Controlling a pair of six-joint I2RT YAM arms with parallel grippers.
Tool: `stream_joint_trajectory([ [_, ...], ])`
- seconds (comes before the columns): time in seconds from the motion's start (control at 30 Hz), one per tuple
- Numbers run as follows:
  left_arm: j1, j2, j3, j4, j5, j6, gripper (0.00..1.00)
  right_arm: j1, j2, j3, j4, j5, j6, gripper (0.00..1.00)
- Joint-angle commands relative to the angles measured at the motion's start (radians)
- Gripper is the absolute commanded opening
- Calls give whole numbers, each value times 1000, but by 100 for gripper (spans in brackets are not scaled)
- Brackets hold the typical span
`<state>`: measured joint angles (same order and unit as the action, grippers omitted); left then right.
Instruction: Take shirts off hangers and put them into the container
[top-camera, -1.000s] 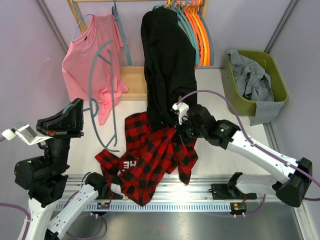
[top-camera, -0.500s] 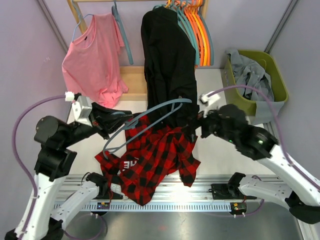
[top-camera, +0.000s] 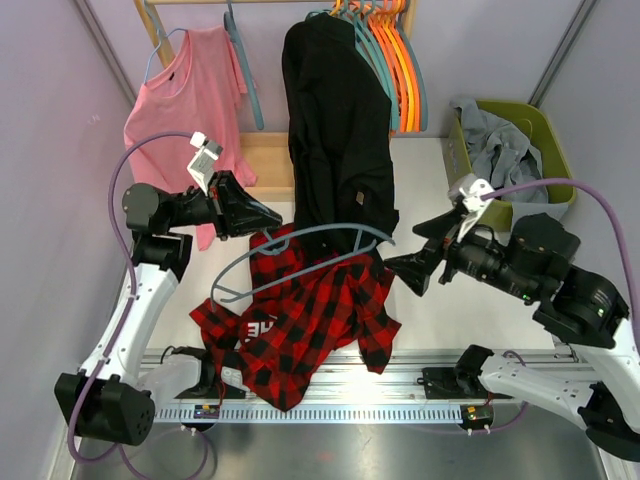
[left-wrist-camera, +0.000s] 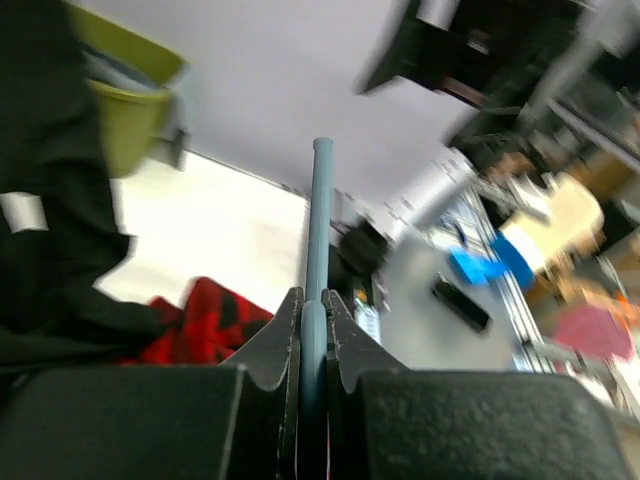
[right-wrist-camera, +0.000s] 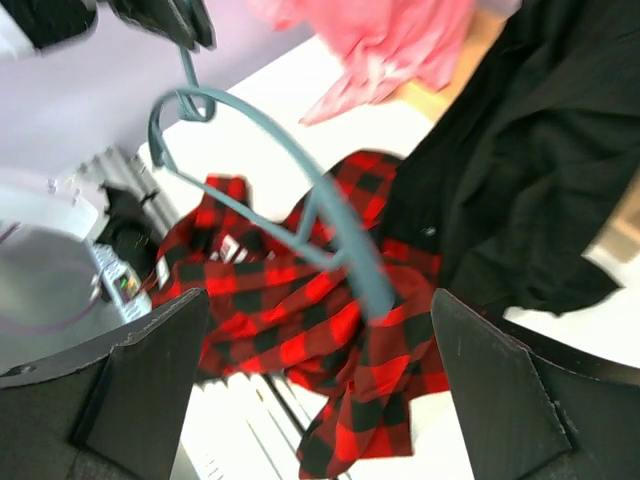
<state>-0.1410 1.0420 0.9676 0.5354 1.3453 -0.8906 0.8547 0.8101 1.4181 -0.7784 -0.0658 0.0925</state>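
Note:
My left gripper (top-camera: 262, 218) is shut on the hook of a teal hanger (top-camera: 300, 255), which hangs bare in the air over the red-and-black plaid shirt (top-camera: 300, 320). That shirt lies crumpled on the table. In the left wrist view the jaws (left-wrist-camera: 315, 312) pinch the teal hanger rod (left-wrist-camera: 320, 210). My right gripper (top-camera: 413, 255) stands open to the right of the plaid shirt, with nothing in it. Its wrist view shows the hanger (right-wrist-camera: 330, 220) above the plaid shirt (right-wrist-camera: 280, 310). A black shirt (top-camera: 335, 130) and a pink shirt (top-camera: 185, 100) hang on the rail. The olive container (top-camera: 545, 135) holds a grey shirt (top-camera: 505, 155).
Orange hangers (top-camera: 385, 45) and teal hangers (top-camera: 412, 70) hang bare at the rail's right end. Another teal hanger (top-camera: 245, 75) hangs beside the pink shirt. A wooden base (top-camera: 268, 160) stands under the rail. The metal rail with the arm bases (top-camera: 400, 400) runs along the near edge.
The left arm has swung in from the far left and lowered the teal hanger over the plaid shirt. The right gripper has opened and drawn back to the right.

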Motion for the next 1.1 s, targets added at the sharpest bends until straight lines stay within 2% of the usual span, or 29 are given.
stream_joint_trajectory([
  [0.0, -42, -53, 89, 91, 156, -5, 0, -2, 47, -5, -10, -152, -34, 99],
  [0.03, -51, -60, 127, -112, 169, 75, 0, -2, 52, -8, -4, -160, -36, 100],
  [0.07, -64, -68, 160, -262, 184, 308, 0, -2, 60, -10, -2, -172, -43, 99],
  [0.1, -71, -66, 195, -601, 218, 449, 0, -2, 61, -11, -1, -178, -43, 99],
  [0.17, -80, -59, 272, -783, 241, 637, 0, -2, 72, -13, 7, -206, -48, 99],
  [0.3, -83, -63, 227, -625, 232, 504, 0, -2, 95, -25, 28, -264, -34, 100],
  [0.37, -91, -57, 226, -626, 230, 501, 0, -2, 106, -56, 62, -319, -11, 100],
  [0.47, -98, -40, 230, -632, 224, 499, 0, -2, 133, -119, 160, -434, 48, 89],
  [0.57, -98, -34, 243, -635, 212, 498, 0, -2, 196, -142, 212, -543, 94, 72],
  [0.6, -98, -34, 249, -637, 212, 496, 0, 0, 224, -149, 226, -577, 105, 62],
  [0.7, -98, -36, 255, -637, 212, 495, 0, -2, 247, -159, 243, -603, 121, 46],
  [0.73, -98, -37, 260, -638, 212, 495, 0, -2, 251, -160, 242, -603, 122, 23],
  [0.8, -98, -40, 260, -638, 212, 495, 0, -2, 248, -159, 235, -583, 116, 0],
  [0.93, -97, -48, 264, -637, 189, 489, 2, 0, 221, -156, 206, -554, 104, 0],
  [0.97, -97, -53, 266, -635, 172, 484, 25, -2, 218, -154, 203, -545, 101, 0],
  [1.03, -95, -63, 272, -646, 88, 484, 63, -2, 209, -151, 188, -534, 95, 0],
  [1.07, -94, -69, 304, -735, 34, 530, 96, -2, 207, -147, 185, -520, 90, 0],
])
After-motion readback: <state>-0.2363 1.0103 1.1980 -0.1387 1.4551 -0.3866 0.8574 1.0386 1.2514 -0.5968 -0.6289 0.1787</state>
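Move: The left hand still grips the bare blue hanger by its hook; the hanger's right end lies about 27 cm to that hand's right, some 4 cm back and roughly level. From the open right hand, that end is about 5 cm ahead, 5 left and 4 below. The red plaid shirt lies on the table some 13 cm back, 28 left and 26 below, and the container about 32 ahead, 34 right and 18 below. Right hand goes about 10 cm left and down, pinches the hanger's right end; left draws back 5, then opens. ##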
